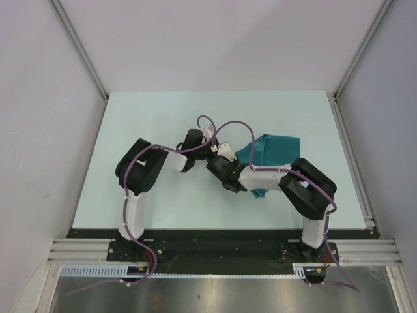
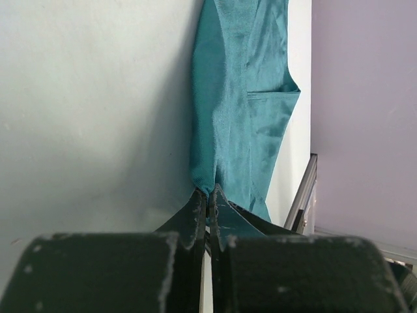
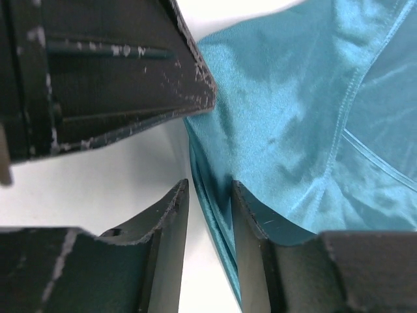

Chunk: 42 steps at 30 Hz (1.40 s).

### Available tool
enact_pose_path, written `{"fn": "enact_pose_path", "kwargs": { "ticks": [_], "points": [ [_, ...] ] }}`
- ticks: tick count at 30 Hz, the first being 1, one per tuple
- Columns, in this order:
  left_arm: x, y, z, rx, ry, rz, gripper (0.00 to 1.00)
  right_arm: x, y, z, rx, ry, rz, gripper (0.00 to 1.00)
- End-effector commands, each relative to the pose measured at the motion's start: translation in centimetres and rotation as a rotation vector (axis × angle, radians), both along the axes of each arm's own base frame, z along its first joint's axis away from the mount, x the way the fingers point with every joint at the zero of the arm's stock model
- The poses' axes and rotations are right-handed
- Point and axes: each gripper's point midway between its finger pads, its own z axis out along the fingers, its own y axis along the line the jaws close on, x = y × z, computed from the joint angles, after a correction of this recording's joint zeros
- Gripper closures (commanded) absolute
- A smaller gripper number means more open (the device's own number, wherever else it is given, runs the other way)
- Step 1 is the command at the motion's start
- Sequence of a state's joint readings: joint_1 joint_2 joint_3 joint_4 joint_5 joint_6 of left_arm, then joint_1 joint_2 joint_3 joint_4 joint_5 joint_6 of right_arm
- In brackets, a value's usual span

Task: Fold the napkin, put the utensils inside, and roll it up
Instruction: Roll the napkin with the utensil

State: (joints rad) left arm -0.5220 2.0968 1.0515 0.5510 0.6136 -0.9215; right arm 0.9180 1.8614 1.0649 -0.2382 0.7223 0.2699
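Note:
The teal napkin (image 1: 277,150) lies partly folded on the pale table, right of centre. My left gripper (image 1: 228,151) is at its left edge. In the left wrist view that gripper (image 2: 208,195) is shut on a pinch of the napkin (image 2: 241,98), which stretches away from its fingertips. My right gripper (image 1: 234,166) is just beside it. Its jaws (image 3: 210,192) stand apart around the napkin's (image 3: 293,98) folded edge, which lies against the right finger with a gap to the left one. The left gripper's finger (image 3: 130,72) shows close above. The utensils are out of view.
The pale table (image 1: 163,124) is bounded by grey walls on three sides. A metal rail (image 1: 352,156) runs along its right edge. Both arms' purple cables (image 1: 221,127) loop above the grippers near the table's middle.

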Motion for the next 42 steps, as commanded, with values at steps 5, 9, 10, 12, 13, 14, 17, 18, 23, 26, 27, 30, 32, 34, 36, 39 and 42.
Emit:
{"fn": "enact_pose_path", "kwargs": {
  "ticks": [5, 9, 10, 12, 13, 14, 17, 18, 23, 26, 27, 30, 32, 34, 36, 39, 42],
  "points": [
    [1.2, -0.3, 1.7, -0.042, -0.037, 0.001, 1.0, 0.0, -1.3, 0.0, -0.065, -0.047, -0.054, 0.69],
    [1.2, -0.4, 1.8, -0.044, -0.037, -0.001, 1.0, 0.1, -1.2, -0.5, -0.083, -0.043, -0.043, 0.76],
    [1.1, -0.4, 1.8, -0.045, -0.036, -0.004, 1.0, 0.2, -1.2, -0.5, -0.083, -0.041, -0.042, 0.78],
    [1.2, -0.4, 1.9, -0.048, -0.037, -0.003, 1.0, 0.1, -0.9, -0.7, -0.072, -0.029, -0.026, 0.85],
    [1.1, -0.5, 1.9, -0.047, -0.037, -0.008, 1.0, 0.1, -0.8, -0.7, -0.069, -0.025, -0.019, 0.89],
    [1.2, -0.4, 2.0, -0.05, -0.038, -0.006, 1.0, 0.1, -0.5, -0.8, -0.059, -0.017, -0.008, 0.97],
    [1.2, -0.3, 2.2, -0.058, -0.038, -0.006, 0.84, 0.0, 0.1, -0.7, -0.033, 0.008, 0.029, 1.0],
    [1.3, -0.3, 2.5, -0.062, -0.044, -0.006, 0.76, 0.0, 0.4, -0.7, -0.022, 0.02, 0.044, 1.0],
    [2.1, 2.2, 3.1, -0.047, -0.067, 0.044, 0.39, -0.8, 1.3, -0.4, 0.056, 0.107, 0.114, 1.0],
    [2.4, 4.5, 3.0, 0.007, -0.088, 0.083, 0.32, -1.3, 1.7, 0.1, 0.126, 0.168, 0.141, 1.0],
    [2.4, 5.1, 2.9, 0.032, -0.094, 0.088, 0.32, -1.2, 1.5, 0.2, 0.153, 0.184, 0.135, 1.0],
    [2.2, 6.9, 2.9, 0.081, -0.116, 0.117, 0.3, -1.7, 2.0, 0.7, 0.266, 0.264, 0.166, 1.0],
    [1.9, 7.6, 3.3, 0.107, -0.137, 0.134, 0.29, -2.5, 3.1, 1.2, 0.359, 0.329, 0.214, 1.0],
    [1.4, 7.9, 3.3, 0.121, -0.153, 0.13, 0.28, -2.9, 3.7, 1.7, 0.449, 0.396, 0.254, 1.0],
    [0.7, 8.2, 3.7, 0.129, -0.173, 0.125, 0.28, -3.1, 4.1, 2.2, 0.494, 0.435, 0.283, 1.0],
    [-0.2, 8.8, 3.8, 0.153, -0.192, 0.122, 0.27, -3.6, 4.7, 3.1, 0.594, 0.515, 0.337, 1.0],
    [-1.0, 9.2, 4.0, 0.179, -0.216, 0.112, 0.26, -3.6, 4.3, 3.3, 0.667, 0.579, 0.35, 1.0]
  ]
}}
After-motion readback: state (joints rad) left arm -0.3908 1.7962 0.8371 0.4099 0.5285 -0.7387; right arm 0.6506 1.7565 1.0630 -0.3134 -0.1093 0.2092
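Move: The napkin's left edge already lies between the right hand's half-open fingers, level with them and about 1 cm down. Its left corner, still pinched by the shut left fingers, is some 4 cm ahead and 3 cm left of the right hand. The near corner lies on the table about 9 cm back and 7 cm to the right. From the left hand, the edge to be gripped is roughly 4 cm back and 4 cm to its right, slightly lower. The napkin's left edge is pinched by the right fingers, which sink slightly as they shut. Only then does the left hand open, let go of the corner and back off some 8 cm to its left, rising a little. Keeping its grip, the right hand draws the edge about 3 cm back and left, rolling and tipping its fingers steeper by around 30 degrees. ##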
